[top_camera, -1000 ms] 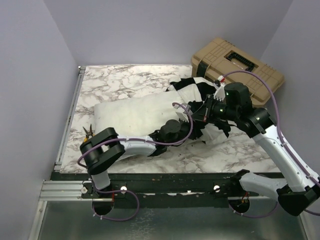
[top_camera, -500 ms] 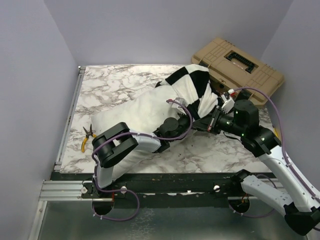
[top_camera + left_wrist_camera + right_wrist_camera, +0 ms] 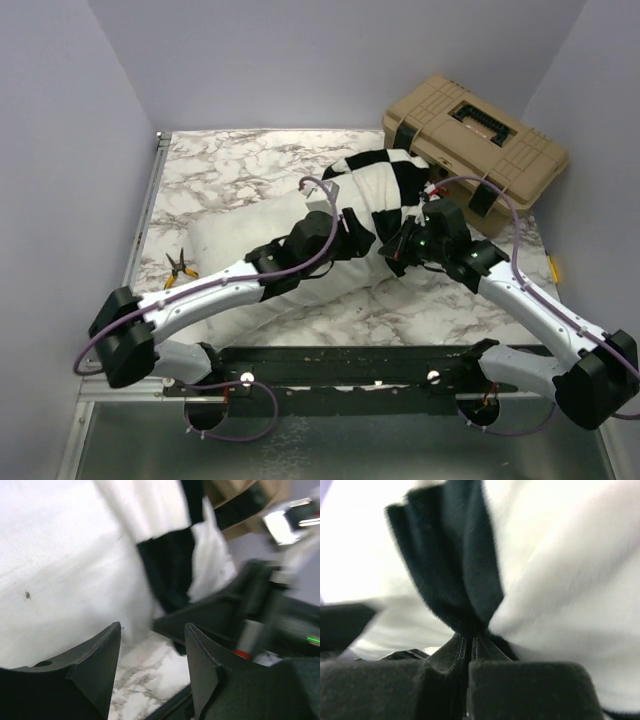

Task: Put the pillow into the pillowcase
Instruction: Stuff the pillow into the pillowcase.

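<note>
The white pillow [image 3: 240, 235] lies across the middle of the marble table, its right end inside the checked pillowcase [image 3: 385, 180]. My left gripper [image 3: 352, 238] hovers at the case's mouth. In the left wrist view the left gripper [image 3: 152, 645] is open, with only bare marble between its fingers [image 3: 95, 660]; the pillow [image 3: 60, 580] and a black square of the pillowcase [image 3: 167, 565] lie just beyond. My right gripper [image 3: 402, 245] is shut on the case's near edge. In the right wrist view a pinched fold of pillowcase [image 3: 455, 565] runs into the shut right gripper [image 3: 468, 642].
A tan toolbox [image 3: 475, 130] stands at the back right, touching the pillowcase. Yellow-handled pliers [image 3: 180, 268] lie near the table's left edge, beside a metal rail [image 3: 140, 230]. Purple-grey walls close in the left, back and right sides.
My left gripper has let go and opened, and the left arm has stretched out with its elbow swung low and left. The right gripper, still holding the pillowcase, has lowered it.
</note>
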Motion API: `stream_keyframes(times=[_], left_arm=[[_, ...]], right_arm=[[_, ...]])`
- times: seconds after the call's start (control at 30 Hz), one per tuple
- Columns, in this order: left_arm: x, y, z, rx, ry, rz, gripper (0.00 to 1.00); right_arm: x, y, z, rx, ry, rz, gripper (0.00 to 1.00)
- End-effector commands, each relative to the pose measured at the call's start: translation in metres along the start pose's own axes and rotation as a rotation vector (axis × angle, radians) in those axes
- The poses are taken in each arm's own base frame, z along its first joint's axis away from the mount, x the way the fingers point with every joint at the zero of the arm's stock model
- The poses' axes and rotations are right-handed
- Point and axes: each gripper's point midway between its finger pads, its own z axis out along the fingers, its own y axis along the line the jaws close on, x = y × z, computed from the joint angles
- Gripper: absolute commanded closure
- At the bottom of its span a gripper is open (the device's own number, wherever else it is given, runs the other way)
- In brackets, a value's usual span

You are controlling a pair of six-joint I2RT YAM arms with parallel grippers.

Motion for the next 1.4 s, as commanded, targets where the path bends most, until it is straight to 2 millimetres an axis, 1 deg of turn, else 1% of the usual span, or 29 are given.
stream_keyframes(times=[0.0,0.03,0.07,0.17,0.23,0.3,0.4,0.47,0.5,0.57,0.67,0.73,0.77,0.83,0.9,0.93,0.97,1.03,1.1,1.13,1.17,1.2,1.27,1.3,1.33,1.37], left_arm=[[0.004,-0.002,-0.051,-0.026,0.091,-0.110,0.43],[0.011,-0.008,-0.055,0.010,0.107,-0.137,0.43],[0.023,-0.012,-0.057,0.040,0.125,-0.156,0.43],[0.052,-0.030,-0.052,0.154,0.151,-0.245,0.43],[0.070,-0.040,-0.043,0.205,0.169,-0.288,0.45],[0.086,-0.045,-0.032,0.204,0.174,-0.281,0.49],[0.101,-0.049,-0.014,0.200,0.150,-0.284,0.54],[0.098,-0.051,-0.002,0.215,0.093,-0.315,0.58],[0.099,-0.046,0.004,0.203,0.073,-0.313,0.60],[0.091,-0.046,0.014,0.221,0.014,-0.318,0.66],[0.082,-0.040,0.029,0.243,-0.031,-0.338,0.70],[0.074,-0.032,0.036,0.254,-0.073,-0.363,0.73],[0.067,-0.030,0.039,0.271,-0.102,-0.380,0.73],[0.052,-0.032,0.044,0.333,-0.151,-0.411,0.75],[0.037,-0.048,0.049,0.448,-0.185,-0.437,0.77],[0.036,-0.058,0.054,0.515,-0.180,-0.437,0.79],[0.033,-0.073,0.055,0.606,-0.180,-0.432,0.81],[0.027,-0.103,0.053,0.775,-0.186,-0.430,0.87],[0.027,-0.128,0.055,0.887,-0.169,-0.413,0.91],[0.029,-0.135,0.058,0.913,-0.163,-0.386,0.92],[0.028,-0.141,0.061,0.919,-0.178,-0.365,0.93],[0.026,-0.144,0.065,0.904,-0.197,-0.345,0.93],[0.020,-0.139,0.076,0.838,-0.245,-0.327,0.94],[-0.038,-0.167,0.033,0.906,-0.365,-0.353,0.95],[0.000,-0.135,0.076,0.787,-0.324,-0.347,0.96],[0.000,-0.127,0.083,0.750,-0.345,-0.357,0.98]], right_arm=[[0.003,-0.004,0.009,0.039,0.045,-0.036,1.00],[-0.001,0.003,0.007,0.019,0.041,-0.031,1.00],[-0.004,0.010,0.005,-0.001,0.037,-0.027,1.00],[-0.009,0.026,-0.002,-0.058,0.034,0.004,1.00],[-0.012,0.036,-0.008,-0.099,0.030,0.032,1.00],[-0.017,0.044,-0.014,-0.125,0.017,0.054,1.00],[-0.023,0.050,-0.022,-0.141,-0.002,0.066,1.00],[-0.023,0.051,-0.025,-0.135,0.003,0.063,1.00],[-0.023,0.051,-0.026,-0.131,0.003,0.059,1.00],[-0.024,0.049,-0.029,-0.121,-0.001,0.057,1.00],[-0.025,0.048,-0.033,-0.118,-0.006,0.058,1.00],[-0.025,0.049,-0.037,-0.119,-0.006,0.056,1.00],[-0.024,0.049,-0.038,-0.119,-0.003,0.055,1.00],[-0.024,0.052,-0.043,-0.129,0.000,0.056,1.00],[-0.023,0.057,-0.049,-0.155,0.006,0.063,1.00],[-0.023,0.063,-0.052,-0.182,0.013,0.069,1.00],[-0.021,0.070,-0.055,-0.216,0.029,0.083,1.00],[-0.015,0.090,-0.062,-0.322,0.079,0.114,1.00],[-0.010,0.112,-0.072,-0.450,0.132,0.143,1.00],[-0.008,0.120,-0.078,-0.498,0.159,0.158,1.00],[-0.007,0.127,-0.084,-0.531,0.172,0.159,1.00],[-0.007,0.131,-0.089,-0.551,0.183,0.156,1.00],[-0.009,0.136,-0.100,-0.556,0.191,0.159,1.00],[-0.009,0.137,-0.105,-0.558,0.188,0.168,1.00],[-0.009,0.138,-0.109,-0.562,0.184,0.178,1.00],[-0.008,0.136,-0.112,-0.561,0.177,0.198,1.00]])
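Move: The pillow's near edge by the pillowcase mouth lies about 9 cm back, 6 cm to the right and some 9 cm below the open left fingers. The gathered pillowcase body is roughly 9 cm ahead of them and 4 cm right, a few centimetres lower. For the right hand, already shut on the case's black rim, that pillow edge is about 6 cm back, 2 cm left and 7 cm below; the brown tool box stands some 20 cm ahead and 18 cm right. Lift the left gripper off the pillow and back, drop it about 14 cm from that peak to the pillow's near edge, and close on the cloth while driving it forward and right into the case mouth, rising at the end, some 15 cm right overall and rolling its left side down about 45 degrees. Keep the right fingers pinching the rim; after a small dip, raise it to roughly 9 cm above its starting height. ##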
